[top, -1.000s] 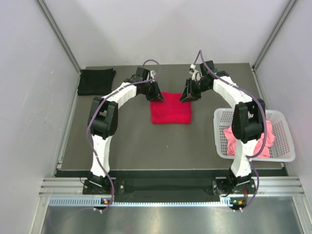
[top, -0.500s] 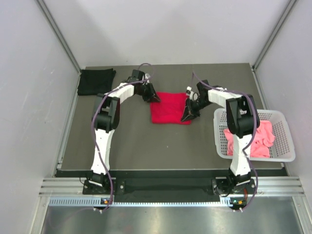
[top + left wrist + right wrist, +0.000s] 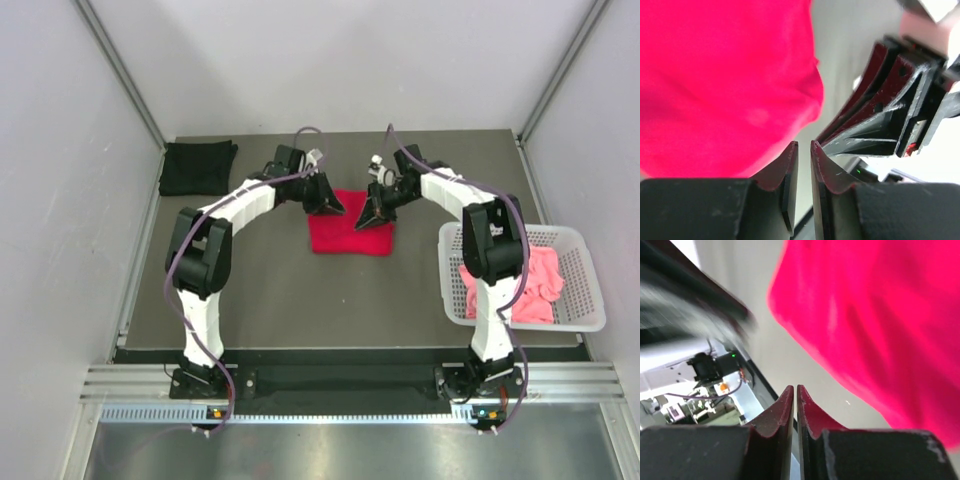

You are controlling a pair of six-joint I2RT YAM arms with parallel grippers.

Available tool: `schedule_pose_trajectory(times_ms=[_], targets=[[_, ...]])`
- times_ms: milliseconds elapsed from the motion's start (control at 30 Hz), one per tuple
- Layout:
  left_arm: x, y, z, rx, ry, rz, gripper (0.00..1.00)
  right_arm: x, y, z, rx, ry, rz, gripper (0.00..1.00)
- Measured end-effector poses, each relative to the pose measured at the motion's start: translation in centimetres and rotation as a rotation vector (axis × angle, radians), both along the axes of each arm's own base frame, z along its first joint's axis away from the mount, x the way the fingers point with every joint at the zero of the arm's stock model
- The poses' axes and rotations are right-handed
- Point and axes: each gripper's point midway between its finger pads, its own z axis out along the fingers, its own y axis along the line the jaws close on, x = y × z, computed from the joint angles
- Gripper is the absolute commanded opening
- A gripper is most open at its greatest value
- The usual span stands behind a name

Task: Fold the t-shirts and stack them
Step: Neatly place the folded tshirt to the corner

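A bright red t-shirt [image 3: 345, 238] lies folded into a flat rectangle at the middle of the table. It fills the upper left of the left wrist view [image 3: 715, 75] and the upper right of the right wrist view [image 3: 890, 315]. My left gripper [image 3: 332, 205] hovers at its far left corner, jaws a narrow slit apart [image 3: 804, 145] and empty. My right gripper [image 3: 366, 220] hangs over the far right part, shut [image 3: 795, 387] on nothing. A folded black t-shirt [image 3: 198, 167] lies at the far left corner. A salmon pink t-shirt [image 3: 532, 285] sits crumpled in the basket.
The white lattice basket [image 3: 590, 300] stands at the table's right edge, next to the right arm's upright link. In the left wrist view the right gripper's dark fingers [image 3: 875, 115] are close by on the right. Grey walls enclose the table on three sides.
The right gripper closed and moved from the shirt's right edge left over the cloth. The left gripper shifted slightly right. The red shirt stayed flat.
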Motion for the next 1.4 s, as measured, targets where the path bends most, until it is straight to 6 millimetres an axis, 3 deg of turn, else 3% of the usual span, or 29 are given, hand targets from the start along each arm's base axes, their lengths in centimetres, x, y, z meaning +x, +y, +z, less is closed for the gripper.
schedule_pose_trajectory(times_ms=[67, 133, 267, 300, 367, 533, 700, 800, 867, 933, 1000, 1067, 1133, 1400], targets=[[-1.3, -0.9, -0.5, -0.027, 0.019, -0.017, 0.2, 0.0, 1.1, 0.3, 0.025, -0.009, 0.015, 0.06], [-2.7, -0.8, -2.8, -0.016, 0.067, -0.018, 0.2, -0.1, 1.8, -0.4, 0.035, -0.002, 0.03, 0.06], [-5.0, 1.2, -8.7, 0.06, 0.214, 0.003, 0.19, -0.8, 1.3, -4.7, 0.007, 0.067, 0.03, 0.05], [-5.2, 1.4, -9.4, 0.055, 0.24, 0.004, 0.19, -1.3, 0.7, -6.1, -0.009, 0.092, 0.024, 0.05], [-4.9, 1.9, -9.3, 0.045, 0.235, 0.004, 0.18, -2.4, -0.4, -7.3, 0.008, 0.169, 0.006, 0.05], [-4.9, 2.9, -9.0, 0.093, 0.188, -0.01, 0.2, -2.1, -2.2, -6.5, -0.035, 0.132, -0.015, 0.06], [-5.9, 4.1, -6.7, 0.145, 0.161, -0.015, 0.2, -1.3, -2.4, -2.9, -0.057, 0.029, -0.031, 0.07], [-5.4, 3.5, -4.8, 0.101, 0.137, -0.019, 0.2, 0.0, -2.0, -0.9, -0.035, -0.033, -0.039, 0.07], [-5.1, 2.7, -4.4, 0.052, 0.14, -0.021, 0.2, 0.6, -1.8, -0.5, -0.029, -0.057, -0.038, 0.06], [-4.8, 2.2, -5.2, 0.013, 0.154, -0.017, 0.19, 0.7, -2.0, -1.1, -0.037, -0.057, -0.034, 0.06], [-5.4, 2.4, -7.3, 0.024, 0.193, -0.006, 0.19, 0.4, -2.7, -2.9, -0.066, -0.047, -0.031, 0.06], [-6.7, 3.1, -9.5, 0.041, 0.264, -0.002, 0.19, -0.9, -3.8, -5.6, -0.11, -0.001, -0.032, 0.06], [-7.1, 3.6, -9.6, 0.035, 0.278, -0.003, 0.19, -2.8, -4.9, -7.5, -0.104, 0.091, -0.043, 0.06], [-8.5, 6.2, -9.1, 0.187, 0.223, -0.019, 0.2, -3.6, -6.7, -6.8, -0.18, 0.067, -0.065, 0.06]])
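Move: Both hands hover over the red folded t-shirt. Its middle lies about 2 cm to the left hand's right, level in reach and 10 cm below; from the right hand, some 4 cm ahead, 2 cm left and 8 cm below. The black folded shirt lies about 35 cm left of the left hand and 13 cm farther out. The white basket's middle is roughly 39 cm right of the right hand, 10 cm back and 5 cm below. Down, back and outward in two quick pats, both hands dip onto the red t-shirt, lift some 5 cm, then dip again nearer its close corners. Left ends about 8 cm back, 6 cm left and 9 cm down; right ends 7 cm right and down, 4 cm back. Nearly shut fingers stay so, brushing outward and tipping steeper at the end. ##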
